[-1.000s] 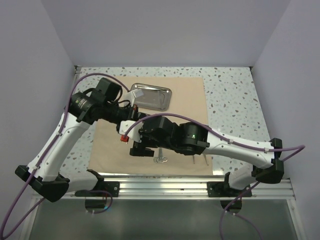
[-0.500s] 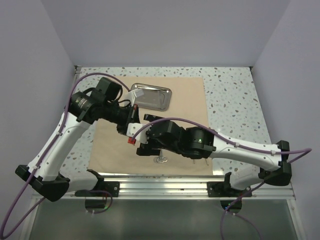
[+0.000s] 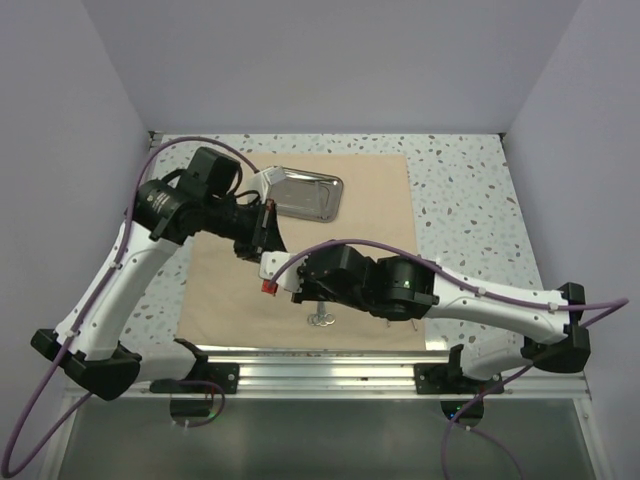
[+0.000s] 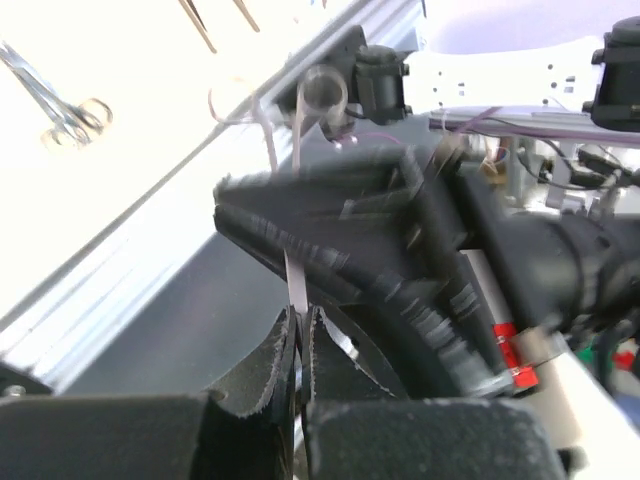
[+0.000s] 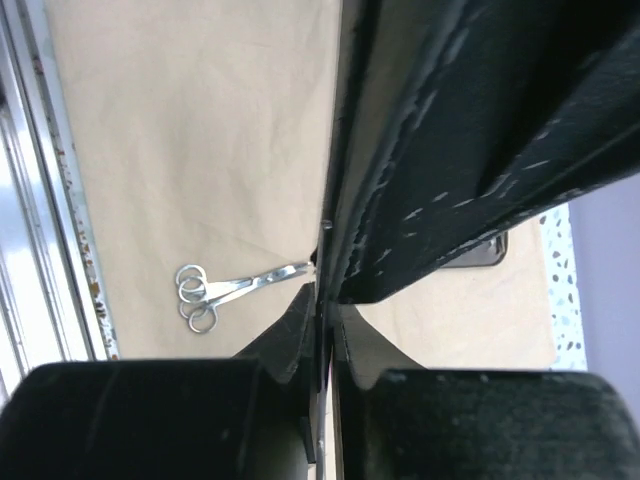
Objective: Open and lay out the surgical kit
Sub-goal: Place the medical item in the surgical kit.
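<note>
The tan wrap sheet lies flat and open on the table. The shiny steel tray sits on its far edge. Small scissors lie near the sheet's front edge, also in the right wrist view and the left wrist view. Tweezer tips show on the sheet; in the top view my right arm hides them. My left gripper and right gripper meet tip to tip above the sheet. Both are shut on one thin steel strip, seen between the right jaws too.
An aluminium rail runs along the table's front edge. Speckled tabletop shows to the right of and behind the sheet. Pale walls close in the left, back and right sides. My right forearm crosses the sheet's front right part.
My right gripper has moved up and a little right to meet the left gripper, and its arm has stretched out. The left gripper has shifted slightly toward it.
</note>
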### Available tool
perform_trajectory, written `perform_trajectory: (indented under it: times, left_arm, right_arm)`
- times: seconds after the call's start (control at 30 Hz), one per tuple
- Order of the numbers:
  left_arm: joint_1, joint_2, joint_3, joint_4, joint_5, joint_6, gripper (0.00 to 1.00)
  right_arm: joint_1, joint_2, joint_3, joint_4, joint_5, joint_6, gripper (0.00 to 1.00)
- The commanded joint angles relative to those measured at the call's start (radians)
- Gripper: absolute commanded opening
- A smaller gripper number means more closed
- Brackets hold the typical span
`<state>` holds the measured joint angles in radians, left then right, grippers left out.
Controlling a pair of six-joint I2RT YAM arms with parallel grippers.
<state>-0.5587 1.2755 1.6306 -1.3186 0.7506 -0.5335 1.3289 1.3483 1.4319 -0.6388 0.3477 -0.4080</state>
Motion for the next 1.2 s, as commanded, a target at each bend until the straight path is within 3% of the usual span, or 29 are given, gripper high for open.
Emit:
perform_trajectory:
  times: [0.0,0.17,0.27,0.37,0.4,0.47,0.5,0.63,0.67,0.77,0.9,1.17]
  left_arm:
    - [-0.007,-0.005,0.038,0.001,0.046,0.004,0.0]
    - [-0.007,-0.008,0.037,0.001,0.024,0.001,0.0]
    - [-0.007,0.011,0.041,0.001,-0.061,-0.009,0.0]
    - [-0.007,0.047,0.072,0.002,-0.172,-0.025,0.32]
    - [-0.007,0.064,0.09,0.002,-0.216,-0.031,0.73]
    - [-0.006,0.117,0.162,0.004,-0.393,-0.042,0.93]
    - [-0.004,0.139,0.188,0.007,-0.498,-0.048,0.96]
    - [0.038,0.244,0.34,0.009,-0.747,-0.095,0.96]
    - [0.051,0.251,0.388,0.006,-0.816,-0.126,0.96]
    - [0.115,0.231,0.411,0.041,-0.971,-0.157,0.96]
    - [0.166,0.142,0.374,0.12,-1.15,-0.178,0.97]
    - [0.174,0.07,0.226,0.196,-1.179,-0.138,0.96]
  right_arm:
    - [0.0,0.029,0.054,0.018,0.01,0.005,0.0]
    - [0.0,0.003,0.05,0.001,0.031,0.005,0.0]
    - [-0.003,-0.046,0.041,-0.013,0.069,0.035,0.0]
    - [-0.007,-0.069,0.044,-0.025,0.097,0.107,0.0]
    - [-0.01,-0.075,0.045,-0.03,0.102,0.132,0.0]
    - [-0.022,-0.089,0.041,-0.038,0.117,0.214,0.0]
    - [-0.031,-0.093,0.033,-0.044,0.114,0.25,0.0]
    - [-0.105,-0.121,-0.037,-0.032,0.015,0.461,0.0]
    - [-0.161,-0.135,-0.085,0.0,-0.074,0.557,0.0]
    - [-0.3,-0.162,-0.168,0.111,-0.221,0.761,0.0]
    - [-0.395,-0.121,-0.292,0.26,-0.451,0.949,0.0]
    - [-0.428,0.123,-0.329,0.474,-0.647,1.202,0.0]
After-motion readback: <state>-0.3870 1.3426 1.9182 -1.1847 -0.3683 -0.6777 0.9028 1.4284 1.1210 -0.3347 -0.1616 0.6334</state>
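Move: The left hand holds the held scissors by the tip; their middle is about 5 cm right and 3 cm below it, level fore and aft, right between the right fingers. From the right hand, lying scissors are about 4 cm right and 2 cm back, tweezers some 21 cm right and 1 cm back, the tray about 24 cm ahead and 1 cm left, all roughly 25 cm below. Right shuts on the held scissors, left releases, swinging forward-left about 25 cm, while right lowers them 10 cm. ##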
